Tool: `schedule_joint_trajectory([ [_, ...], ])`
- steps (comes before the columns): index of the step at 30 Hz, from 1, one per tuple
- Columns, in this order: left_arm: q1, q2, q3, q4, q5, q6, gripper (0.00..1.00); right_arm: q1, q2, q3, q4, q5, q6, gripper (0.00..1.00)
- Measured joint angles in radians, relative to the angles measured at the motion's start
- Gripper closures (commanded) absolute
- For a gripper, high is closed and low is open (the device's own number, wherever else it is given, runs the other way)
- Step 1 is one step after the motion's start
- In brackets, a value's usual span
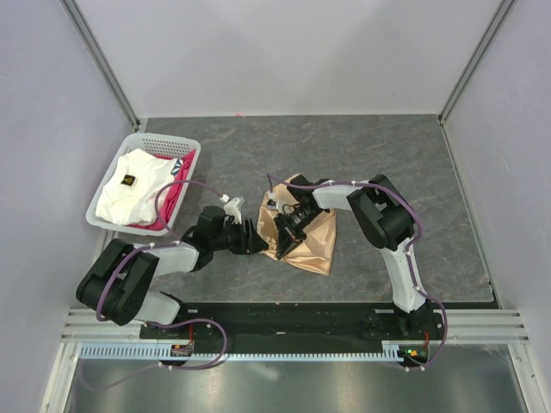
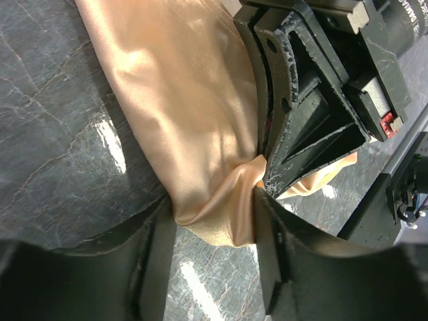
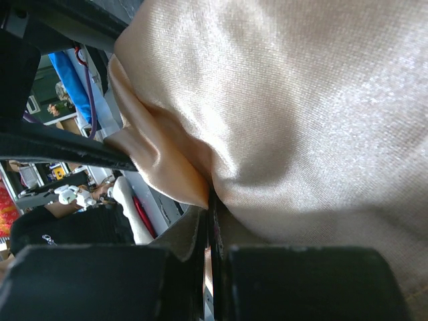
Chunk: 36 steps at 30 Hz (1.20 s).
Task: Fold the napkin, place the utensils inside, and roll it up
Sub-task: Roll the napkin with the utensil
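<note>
The peach-tan napkin [image 1: 314,245] lies bunched on the grey table between both grippers. My right gripper [image 1: 287,237] is shut on its left part, and in the right wrist view the cloth [image 3: 301,120] is pinched in the closed jaws [image 3: 210,214]. My left gripper [image 1: 256,238] faces it from the left. In the left wrist view its jaws [image 2: 214,208] stand partly apart around a hanging folded end of the napkin [image 2: 180,100], which touches both fingers. The right gripper [image 2: 314,114] holds the cloth just above them. The utensils are out of view.
A white basket [image 1: 142,138] stands at the back left, holding a white cloth [image 1: 129,185] and a pink-red cloth [image 1: 172,202]. Grey walls close in the table on three sides. The arm bases sit on the black rail at the near edge.
</note>
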Motion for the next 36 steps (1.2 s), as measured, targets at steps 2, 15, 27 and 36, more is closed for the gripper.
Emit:
schedule_joint_trajectory([
  [2,0.000,0.006,0.007,-0.006,-0.001,0.000,0.55,0.000,0.000,0.000,0.000,0.000,0.000,1.00],
  [15,-0.005,0.021,0.063,-0.093,-0.045,0.001,0.98,-0.001,-0.001,0.000,-0.001,0.002,0.002,0.86],
  [27,-0.009,0.101,0.229,-0.311,-0.063,-0.021,0.98,0.004,-0.205,-0.096,0.019,0.230,0.009,0.38],
  [36,-0.001,0.140,0.322,-0.476,-0.049,-0.030,0.98,0.020,-0.563,-0.335,0.140,0.603,-0.003,0.24],
])
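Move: The bunched left end of the napkin sits between the left fingers, about 1 cm below the hand point, with the right gripper some 4 cm to the right and 2 cm nearer. The roll's far end is roughly 17 cm ahead of the left hand and 8 cm right. For the right hand, still shut on the napkin, that left end lies about 3 cm left and 1 cm ahead, and the flat near-right corner about 12 cm right and 4 cm back. The half-open left fingers shut on the napkin's left end and pinch it, then creep about 2 cm forward as the wrist tips steeper down. Once they are nearly shut, the right fingers open and let go; that hand lifts away to the right over the flat part, some 7 cm right, 5 cm up and a little forward, swinging about 40 degrees to point more steeply down. ##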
